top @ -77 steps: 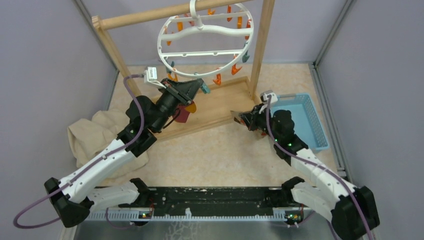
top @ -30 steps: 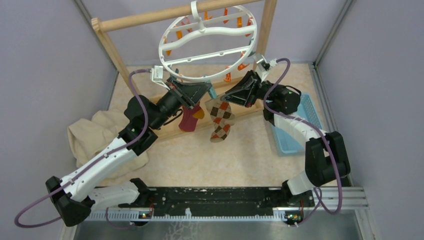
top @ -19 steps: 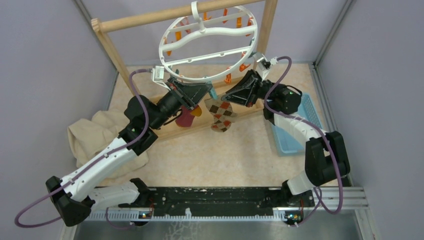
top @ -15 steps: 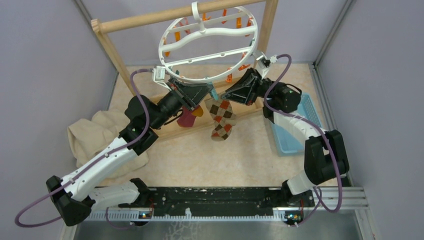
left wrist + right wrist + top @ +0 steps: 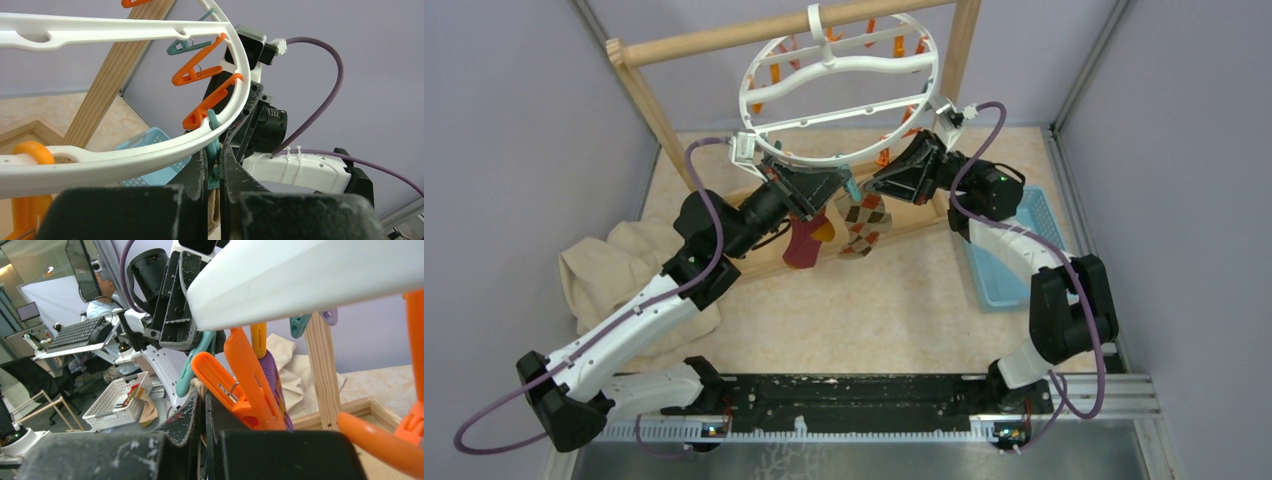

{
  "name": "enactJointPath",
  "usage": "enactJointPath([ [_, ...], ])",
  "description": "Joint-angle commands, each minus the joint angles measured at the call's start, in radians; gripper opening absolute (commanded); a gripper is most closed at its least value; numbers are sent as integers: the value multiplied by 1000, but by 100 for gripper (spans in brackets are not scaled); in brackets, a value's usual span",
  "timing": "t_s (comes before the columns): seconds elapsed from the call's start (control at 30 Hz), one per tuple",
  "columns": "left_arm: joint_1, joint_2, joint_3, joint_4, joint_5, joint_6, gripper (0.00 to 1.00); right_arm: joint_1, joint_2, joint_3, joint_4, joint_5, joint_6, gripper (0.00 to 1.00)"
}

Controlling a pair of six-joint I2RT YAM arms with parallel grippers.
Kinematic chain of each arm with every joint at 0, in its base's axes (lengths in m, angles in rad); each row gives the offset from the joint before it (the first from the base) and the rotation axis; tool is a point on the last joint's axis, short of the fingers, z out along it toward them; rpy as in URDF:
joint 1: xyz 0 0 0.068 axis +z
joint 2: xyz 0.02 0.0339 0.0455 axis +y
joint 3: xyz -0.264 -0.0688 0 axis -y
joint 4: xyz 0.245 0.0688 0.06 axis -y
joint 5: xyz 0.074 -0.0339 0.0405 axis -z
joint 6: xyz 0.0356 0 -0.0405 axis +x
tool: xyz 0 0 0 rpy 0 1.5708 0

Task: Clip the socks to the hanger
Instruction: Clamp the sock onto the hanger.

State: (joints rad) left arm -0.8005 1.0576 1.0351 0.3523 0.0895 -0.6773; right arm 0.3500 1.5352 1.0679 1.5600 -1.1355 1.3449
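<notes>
The white ring hanger (image 5: pixel 839 85) hangs from the wooden bar. My left gripper (image 5: pixel 836 185) is shut on a teal clip (image 5: pixel 214 150) at the ring's near rim (image 5: pixel 125 160). Facing it, my right gripper (image 5: pixel 871 188) is shut on the cuff of the brown-tan patterned sock (image 5: pixel 861 225), which dangles below. The cuff (image 5: pixel 201 386) sits right at the teal clip's (image 5: pixel 192 365) lower end. The maroon-purple sock (image 5: pixel 802 242) hangs under the ring beside an orange clip (image 5: pixel 240 380).
The wooden stand's post (image 5: pixel 951 70) and base board (image 5: pixel 894 215) lie close behind both grippers. A blue basket (image 5: pixel 1009 270) sits at the right, and a beige cloth (image 5: pixel 609 265) lies at the left. More orange clips (image 5: pixel 197 72) hang along the ring.
My right gripper has lifted the brown-tan sock and brought its cuff closer to the teal clip. The sock hangs shorter now. The maroon-purple sock has swung slightly. The left gripper stays put.
</notes>
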Motion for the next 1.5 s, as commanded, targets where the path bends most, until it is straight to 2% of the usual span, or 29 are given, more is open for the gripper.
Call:
enactJointPath([
  [0.0,-14,6,2,-43,85,17,0,-11,-1,46,160,50,3,0],
  [0.37,-14,0,-5,-68,14,19,1,-11,2,40,161,39,10,0],
  [0.47,-15,-10,-11,-71,-13,17,7,-11,-3,36,160,37,9,0],
  [0.67,-15,-8,-13,-73,-10,21,10,-11,-4,35,160,37,7,0],
  [1.03,-14,-25,-18,-75,-4,25,31,-10,38,83,161,37,25,0],
  [1.23,-14,-23,-19,-78,5,25,38,-6,44,101,161,39,29,0],
  [1.47,-14,-24,-18,-75,11,22,41,-5,48,104,162,40,32,0],
])
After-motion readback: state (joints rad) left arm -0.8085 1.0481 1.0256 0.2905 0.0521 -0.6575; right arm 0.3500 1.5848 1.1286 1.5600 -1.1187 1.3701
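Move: The left hand already squeezes the teal clip between its fingertips, the clip's middle about 1 cm ahead, 1 cm to the right and 1 cm below. The argyle sock's cuff is some 2 cm right of this hand, 1 cm back and 3 cm below, held by the right hand, from which the teal clip lies roughly 3 cm left, level with it, and 2 cm above. The near ring rim passes about 2 cm ahead of and 3 cm above the left hand; an orange clip sits 4 cm ahead and 6 cm right. Forward and slightly left by about 1.5 cm, the left hand eases along with the teal clip, then spreads its fingers to nearly half open to let go of the handles, and at the end sinks and draws back a little, roughly 1 cm. The right hand keeps the argyle sock's cuff pinched at the clip's jaws, holding still at first and then shifting about 1 cm forward with its fingers shut. ##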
